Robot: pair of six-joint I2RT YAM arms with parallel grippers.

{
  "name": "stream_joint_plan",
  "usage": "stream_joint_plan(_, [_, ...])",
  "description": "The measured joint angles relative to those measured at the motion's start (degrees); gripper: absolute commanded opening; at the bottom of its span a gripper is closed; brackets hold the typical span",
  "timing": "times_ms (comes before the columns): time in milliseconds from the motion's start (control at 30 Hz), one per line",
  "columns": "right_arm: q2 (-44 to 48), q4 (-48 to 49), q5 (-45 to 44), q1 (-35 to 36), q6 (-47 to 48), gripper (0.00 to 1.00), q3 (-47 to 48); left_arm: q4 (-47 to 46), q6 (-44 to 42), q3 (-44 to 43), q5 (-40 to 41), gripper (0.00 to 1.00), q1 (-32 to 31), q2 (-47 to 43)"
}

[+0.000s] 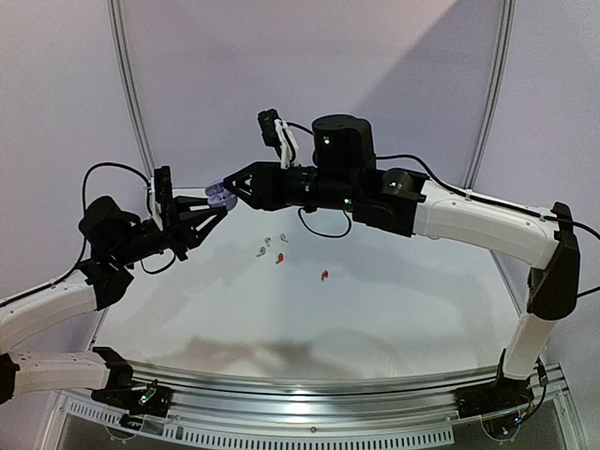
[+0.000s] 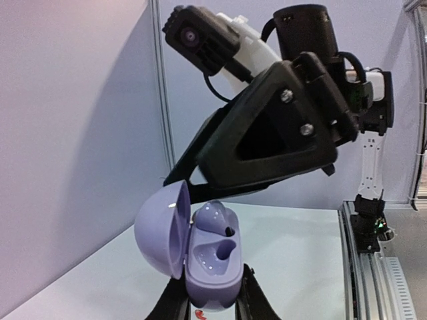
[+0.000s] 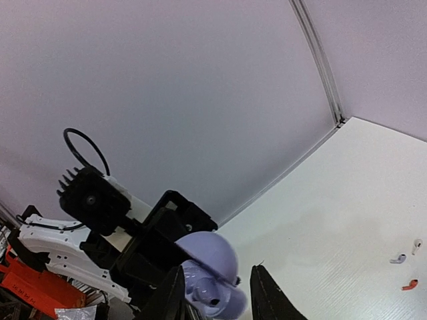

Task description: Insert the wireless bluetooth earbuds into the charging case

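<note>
My left gripper is shut on the base of a lilac charging case, held up above the table's far left. Its round lid hangs open to the left. A lilac earbud sits in the upper socket; the lower socket is bare. My right gripper meets the case from the right, and in the right wrist view its fingers stand apart on either side of the case, open. Three small white earbuds and two red ones lie on the table.
The white table ends at a metal rail along the near side. Grey curtain walls with thin poles close off the back. The right arm's black wrist fills the space just above the case.
</note>
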State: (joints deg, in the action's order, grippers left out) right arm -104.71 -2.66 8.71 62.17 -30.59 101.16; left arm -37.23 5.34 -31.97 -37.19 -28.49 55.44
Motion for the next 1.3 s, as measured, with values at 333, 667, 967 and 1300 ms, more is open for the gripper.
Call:
stream_joint_plan(333, [1.11,-4.31,-4.42,-0.42,1.92,0.41,0.57,3.80,4.28,-0.02,1.25,0.00,0.00,-1.53])
stream_joint_plan(667, [3.34,-12.68,-19.41,-3.82,-2.40,0.56,3.58,12.76,9.75,-0.02,11.54,0.00,1.57,-3.72])
stream_joint_plan(967, [-19.89,-23.34,-22.32,-7.43,-5.11,0.75,22.03,20.52,9.73,0.26,18.71,0.00,6.99,-5.68])
stream_joint_plan(1300, [-43.60,-21.46,-16.92,-8.00,-4.11,0.72,32.02,23.12,8.37,1.64,19.80,0.00,8.55,-8.15])
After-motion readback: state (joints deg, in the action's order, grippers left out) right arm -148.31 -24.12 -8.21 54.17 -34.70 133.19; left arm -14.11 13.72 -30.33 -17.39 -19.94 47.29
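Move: The loose lilac earbud lies about 21 cm ahead of the right hand, some 1 cm left and 37 cm below. From that earbud, one white earbud is 4 cm farther out and 2 cm right, another 5 cm out and 6 cm right, and a red one 3 cm nearer and 5 cm right. The open case is about 3 cm left of the right fingertips, level. From the left hand, the lilac earbud is 21 cm ahead, 3 cm right, 33 cm down. Right hand dives about 30 cm down and forward towards the lilac earbud, fingers opening; left carries the case left. ##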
